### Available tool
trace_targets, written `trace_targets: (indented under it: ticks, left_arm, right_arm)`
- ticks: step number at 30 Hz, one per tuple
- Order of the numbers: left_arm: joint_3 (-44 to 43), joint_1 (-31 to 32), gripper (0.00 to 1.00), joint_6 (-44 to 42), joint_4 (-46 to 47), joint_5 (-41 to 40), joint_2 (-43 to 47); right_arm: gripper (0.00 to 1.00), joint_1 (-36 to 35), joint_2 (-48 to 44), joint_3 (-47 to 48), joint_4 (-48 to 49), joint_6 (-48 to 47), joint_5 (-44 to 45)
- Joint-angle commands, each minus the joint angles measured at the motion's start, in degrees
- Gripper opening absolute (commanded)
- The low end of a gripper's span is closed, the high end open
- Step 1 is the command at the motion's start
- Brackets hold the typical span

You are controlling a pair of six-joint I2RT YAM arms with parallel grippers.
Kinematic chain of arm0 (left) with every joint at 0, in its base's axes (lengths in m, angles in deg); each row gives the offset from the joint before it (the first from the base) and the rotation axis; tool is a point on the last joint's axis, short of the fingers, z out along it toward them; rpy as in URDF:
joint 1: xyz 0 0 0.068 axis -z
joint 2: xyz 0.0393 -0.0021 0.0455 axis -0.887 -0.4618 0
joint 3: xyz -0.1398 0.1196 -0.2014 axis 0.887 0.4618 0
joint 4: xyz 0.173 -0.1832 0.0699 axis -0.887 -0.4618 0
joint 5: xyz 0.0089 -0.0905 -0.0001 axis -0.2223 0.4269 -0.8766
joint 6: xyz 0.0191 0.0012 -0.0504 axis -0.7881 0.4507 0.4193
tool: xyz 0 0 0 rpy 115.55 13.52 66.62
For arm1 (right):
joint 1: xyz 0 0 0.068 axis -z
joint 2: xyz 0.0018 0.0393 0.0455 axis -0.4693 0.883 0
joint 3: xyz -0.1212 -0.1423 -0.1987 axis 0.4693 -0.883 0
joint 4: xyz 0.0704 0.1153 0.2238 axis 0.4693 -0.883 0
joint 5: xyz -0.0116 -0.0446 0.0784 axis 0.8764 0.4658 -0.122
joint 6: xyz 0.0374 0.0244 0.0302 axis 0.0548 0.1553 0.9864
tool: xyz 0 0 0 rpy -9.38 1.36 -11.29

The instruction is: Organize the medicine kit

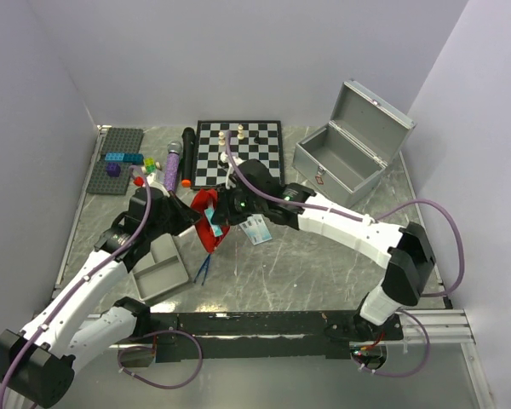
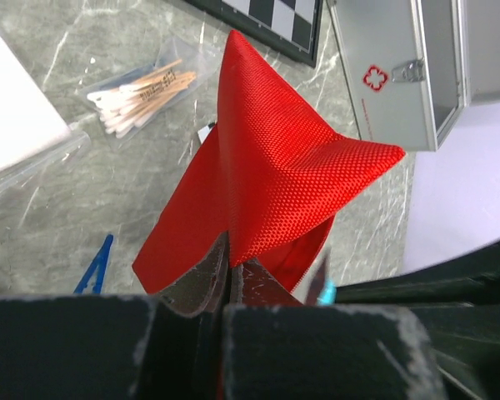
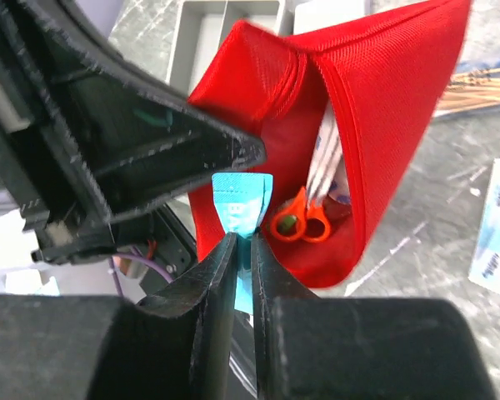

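The medicine kit [image 1: 339, 164] is a silver-grey metal case standing at the back right with its lid raised; its red emblem and latch show in the left wrist view [image 2: 392, 75]. My left gripper [image 2: 231, 262] is shut on the edge of a red fabric pouch [image 2: 275, 158], holding it up off the table. The pouch [image 3: 392, 100] gapes open, with orange-handled scissors [image 3: 300, 223] and white strips inside. My right gripper [image 3: 243, 243] is shut on a light blue packet [image 3: 242, 198] right at the pouch's mouth. From above, both grippers meet at the pouch [image 1: 206, 213].
A chessboard [image 1: 238, 152] with a few pieces lies behind the pouch. A grey divided tray [image 1: 160, 271] sits at the front left, blue tweezers [image 1: 204, 268] beside it. A bag of cotton swabs [image 2: 146, 87], a pale blue card [image 1: 257, 230], brick plates [image 1: 117, 158] and a purple microphone [image 1: 187, 146] lie around.
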Motion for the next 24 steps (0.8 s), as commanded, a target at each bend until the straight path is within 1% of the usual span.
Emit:
trace_targets:
  ticks: [1, 9, 10, 11, 13, 15, 17, 18, 20, 23, 24]
  left_arm:
    - [-1.07, 0.49, 0.01, 1.94, 3.96, -1.26, 0.27]
    - [-0.98, 1.02, 0.01, 1.86, 4.13, -1.26, 0.27]
    - [-0.98, 1.11, 0.01, 1.86, 4.13, -1.35, 0.27]
    - [-0.98, 1.11, 0.01, 1.86, 4.13, -1.44, 0.18]
    - [-0.98, 1.02, 0.01, 1.77, 4.05, -1.61, 0.36]
    - [-1.07, 1.11, 0.01, 1.68, 3.87, -1.88, 0.45]
    - [-1.16, 1.11, 0.01, 1.51, 3.78, -2.23, 0.53]
    - [-1.24, 1.11, 0.01, 1.42, 3.61, -2.32, 0.53]
    - [-1.59, 1.11, 0.01, 1.16, 2.99, -3.02, 0.36]
    - [-2.56, 1.11, 0.01, 0.63, 1.33, -3.9, 0.1]
    - [-3.26, 1.11, 0.01, 0.19, 0.45, -6.16, 0.27]
  right_arm:
    - [0.17, 0.98, 2.44, 3.55, 2.16, 2.03, -0.87]
    - [0.17, 2.82, 5.69, 5.31, 1.46, 3.62, -0.17]
    - [0.18, 2.91, 6.22, 5.74, 1.37, 3.62, -0.16]
    - [0.21, 2.91, 6.49, 6.1, 0.93, 3.7, -0.08]
    - [0.32, 2.91, 6.93, 6.63, 0.58, 3.53, -0.25]
    - [0.47, 2.91, 6.32, 6.28, 0.93, 3.53, -0.51]
    - [0.55, 2.91, 5.18, 5.66, 1.37, 3.53, -0.43]
    - [0.59, 2.91, 4.47, 5.49, 1.37, 3.53, -0.34]
    - [0.61, 2.91, 2.98, 5.22, 1.28, 3.44, 0.1]
    - [0.63, 2.91, -0.53, 4.61, 0.23, 2.65, 1.41]
    - [0.63, 2.91, -1.93, 3.74, 0.31, 2.21, 2.2]
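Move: The red pouch's open mouth lies just below the right hand, roughly 3 cm ahead, 2 cm to its left and 5 cm down. On the table some 21 cm below that hand, the swab bag is about 9 cm ahead and 2 cm left, and the printed card 5 cm ahead and 10 cm right. From the left hand, which pinches the rim, the pouch is some 2 cm ahead, 3 cm right and 5 cm down. The right hand carries the blue packet about 3 cm forward and 3 cm down into the pouch, then opens. ##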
